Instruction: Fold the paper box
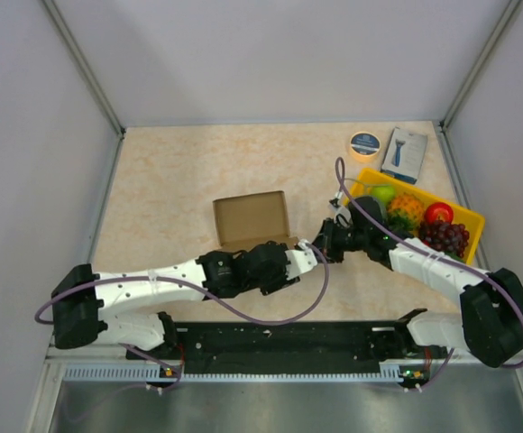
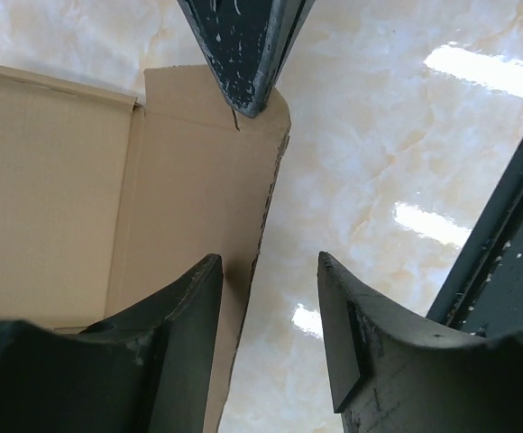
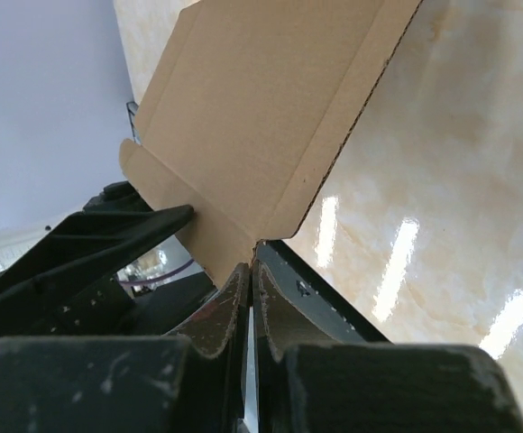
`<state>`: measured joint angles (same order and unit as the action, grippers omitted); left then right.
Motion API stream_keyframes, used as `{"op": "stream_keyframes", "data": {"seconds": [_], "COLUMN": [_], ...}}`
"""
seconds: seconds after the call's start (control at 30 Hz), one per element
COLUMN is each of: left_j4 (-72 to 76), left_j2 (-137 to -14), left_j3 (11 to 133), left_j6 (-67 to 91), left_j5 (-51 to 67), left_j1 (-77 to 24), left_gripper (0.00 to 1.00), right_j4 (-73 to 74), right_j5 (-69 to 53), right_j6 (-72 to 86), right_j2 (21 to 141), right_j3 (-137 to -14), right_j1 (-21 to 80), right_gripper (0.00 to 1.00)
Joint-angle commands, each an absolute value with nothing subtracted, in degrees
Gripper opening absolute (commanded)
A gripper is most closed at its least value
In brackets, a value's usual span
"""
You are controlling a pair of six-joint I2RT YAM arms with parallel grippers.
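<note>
The paper box (image 1: 251, 216) is a brown cardboard sheet lying partly folded at the table's middle, with one panel raised. A side flap (image 2: 198, 198) sticks out toward both grippers. My right gripper (image 3: 252, 268) is shut on the tip of that flap; its dark fingers (image 2: 243, 45) meet the flap's far edge in the left wrist view. Facing it from the near side, my left gripper (image 2: 269, 262) is open. One finger lies over the cardboard (image 2: 63, 198), the other over bare table, and the flap's edge runs between them. In the top view the two grippers meet by the box's right corner (image 1: 320, 244).
A yellow tray (image 1: 468, 216) of fruit stands just behind the right arm. A blue-and-white retail box (image 1: 404, 153) and a round tin (image 1: 364, 143) lie at the back right. Grey walls enclose the table on three sides.
</note>
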<state>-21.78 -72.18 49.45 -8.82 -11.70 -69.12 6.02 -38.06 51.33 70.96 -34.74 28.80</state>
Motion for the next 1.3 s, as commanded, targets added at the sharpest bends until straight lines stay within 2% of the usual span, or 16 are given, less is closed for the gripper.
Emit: {"op": "stream_keyframes", "data": {"seconds": [0.0, 0.1, 0.13, 0.17, 0.27, 0.33, 0.37, 0.4, 0.5, 0.6, 0.73, 0.87, 1.0, 1.17, 1.27], "left_j4": [-23.73, -23.47, -23.64, -23.82, -23.99, -23.99, -24.86, -24.96, -29.16, -36.87, -46.30, -51.58, -52.47, -57.89, -59.33], "left_j2": [-74.70, -77.60, -79.00, -79.62, -80.16, -79.20, -78.75, -78.23, -77.34, -78.57, -80.94, -80.95, -78.93, -79.01, -80.15], "left_j3": [53.17, 54.58, 54.93, 55.80, 56.77, 57.30, 57.57, 57.74, 60.81, 67.57, 79.68, 86.83, 88.42, 88.42, 85.88], "left_j6": [-10.81, -9.76, -9.49, -8.88, -6.95, -5.63, -4.49, -4.05, -2.20, 2.17, 10.44, 24.20, 38.47, 59.95, 70.38], "left_j5": [-15.55, -21.61, -23.01, -26.25, -29.53, -30.06, -29.80, -29.01, -25.15, -22.60, -18.73, -16.10, -7.05, -5.89, -1.33], "left_j1": [-69.35, -69.43, -69.35, -69.35, -68.56, -67.68, -66.72, -66.27, -64.87, -63.81, -61.88, -57.15, -49.58, -43.87, -39.83], "left_gripper": [0.52, 0.47, 0.43, 0.34, 0.20, 0.14, 0.11, 0.10, 0.06, 0.00, 0.00, 0.00, 0.00, 0.00, 0.00], "right_j4": [5.27, 5.36, 5.36, 5.36, 5.27, 5.27, 5.27, 5.27, 5.80, 9.83, 19.58, 25.39, 28.74, 31.37, 31.99], "right_j5": [-40.34, -40.95, -41.04, -41.04, -41.57, -42.71, -43.24, -44.63, -47.01, -46.59, -42.11, -37.19, -34.11, -32.35, -30.51], "right_j6": [52.20, 52.12, 52.12, 52.03, 51.59, 50.89, 50.54, 49.49, 46.95, 42.82, 34.99, 30.15, 26.90, 24.52, 23.03], "right_j2": [70.66, 70.40, 70.23, 70.14, 69.79, 70.05, 69.87, 69.87, 67.77, 63.64, 61.61, 60.21, 58.02, 56.78, 57.04], "right_j3": [-38.14, -38.50, -38.50, -38.67, -39.11, -39.64, -40.07, -40.34, -41.48, -44.20, -50.18, -53.17, -54.05, -53.35, -53.44], "right_j1": [27.86, 27.86, 27.69, 27.34, 26.20, 25.67, 25.06, 23.57, 18.31, 12.86, 12.30, 12.30, 12.30, 13.71, 17.22], "right_gripper": [0.00, 0.00, 0.00, 0.00, 0.00, 0.00, 0.04, 0.22, 0.56, 0.65, 0.66, 0.66, 0.66, 0.65, 0.65]}}
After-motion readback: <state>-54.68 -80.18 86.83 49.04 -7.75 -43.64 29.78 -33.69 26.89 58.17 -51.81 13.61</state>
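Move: The paper box's raised near panel has its free edge just in front of the open left fingers, about 3 cm ahead, level sideways, 1 cm lower. From that hand the box tray is some 10 cm ahead, 8 cm left and 9 cm below. The right hand still pinches the panel's corner; the left hand's grip spot is about 5 cm to its left and 1 cm back, with the fruit crate roughly 7 cm ahead, 22 cm right, 8 cm lower. Left pinches the panel edge, swings it up about 13 cm and forward, counter-clockwise; right lets go, retreating rightward. ##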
